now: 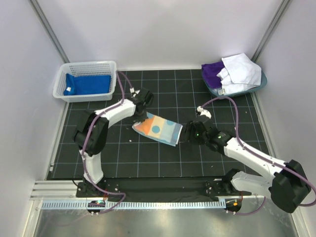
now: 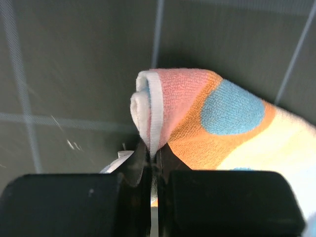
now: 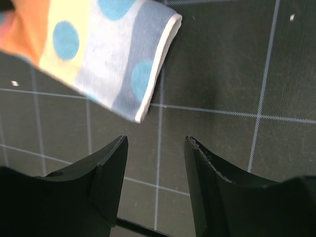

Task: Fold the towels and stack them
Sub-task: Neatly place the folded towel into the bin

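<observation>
A folded polka-dot towel (image 1: 158, 128) lies in the middle of the black mat. My left gripper (image 1: 140, 117) is shut on its left corner; in the left wrist view the white hem of the polka-dot towel (image 2: 197, 113) is pinched between the jaws of that left gripper (image 2: 154, 153). My right gripper (image 1: 189, 132) stands open just right of the towel, holding nothing. The right wrist view shows the towel's (image 3: 103, 54) right edge beyond the right gripper (image 3: 155, 143), apart from it. A folded blue towel (image 1: 88, 84) lies in the white basket (image 1: 111, 66). Purple (image 1: 212, 73) and white (image 1: 241, 69) towels are heaped in the teal tub (image 1: 261, 81).
The basket stands at the back left and the tub at the back right of the gridded mat (image 1: 158, 163). White walls enclose the table on three sides. A metal rail (image 1: 148, 203) runs along the near edge by the arm bases.
</observation>
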`<state>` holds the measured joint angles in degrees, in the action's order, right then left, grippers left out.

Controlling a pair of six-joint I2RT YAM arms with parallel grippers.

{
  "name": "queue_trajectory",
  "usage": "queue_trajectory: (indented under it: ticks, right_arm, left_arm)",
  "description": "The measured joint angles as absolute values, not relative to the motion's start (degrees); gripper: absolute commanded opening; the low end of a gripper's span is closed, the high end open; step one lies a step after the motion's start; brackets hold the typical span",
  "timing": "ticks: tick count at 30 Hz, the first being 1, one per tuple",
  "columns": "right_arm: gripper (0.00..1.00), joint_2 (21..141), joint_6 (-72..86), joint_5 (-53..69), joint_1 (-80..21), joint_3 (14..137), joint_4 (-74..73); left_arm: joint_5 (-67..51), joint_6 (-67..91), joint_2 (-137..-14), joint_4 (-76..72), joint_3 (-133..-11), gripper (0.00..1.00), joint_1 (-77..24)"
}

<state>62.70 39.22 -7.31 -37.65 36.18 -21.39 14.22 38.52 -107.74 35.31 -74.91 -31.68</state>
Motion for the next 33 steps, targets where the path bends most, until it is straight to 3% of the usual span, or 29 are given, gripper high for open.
queue_trajectory:
  ticks: [9,15,21,33]
  right_arm:
    - [0.56,57.7,37.0,-7.3,-37.6,39.7,-26.4]
    - [0.57,59.4,36.0,-7.3,-37.6,39.7,-28.1]
    - [0.56,61.4,35.4,-7.3,-37.6,39.7,-28.8]
    - [0.56,64.7,35.4,-7.1,-37.6,39.6,-27.5]
  left_arm:
    - [44.2,26.0,-130.6,49.3,-110.8,0.0,-31.4]
    - [56.0,16.2,-139.5,52.7,-127.5,0.0,-29.6]
    - [61.5,7.8,-139.6,49.7,-131.5,0.0,-24.8]
    - [62.5,-5.4,-136.8,35.1,-127.9,0.0,-14.9]
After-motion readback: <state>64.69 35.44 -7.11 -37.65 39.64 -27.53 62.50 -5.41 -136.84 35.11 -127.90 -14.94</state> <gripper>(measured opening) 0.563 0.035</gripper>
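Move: Out to the left and ahead of the left hand, which still pinches the left end of the spotted towel, the white bin lies centred about 26 cm left and 18 cm farther out, roughly level with it. The blue towel folded inside lies some 23 cm left and 17 cm ahead. The spotted towel's middle is about 7 cm right and 4 cm back. From the right hand, the bin is about 45 cm left, 24 cm ahead and slightly lower. Keeping its pinch on the spotted towel, the left hand sweeps quickly forward first, then mostly left towards the white bin, about 21 cm each way, rising some 14 cm throughout. The wrist rolls about 55 degrees so that the fingers swing from pointing down to pointing leftward. The empty right hand, still open, rises about 4 cm and sinks back. ##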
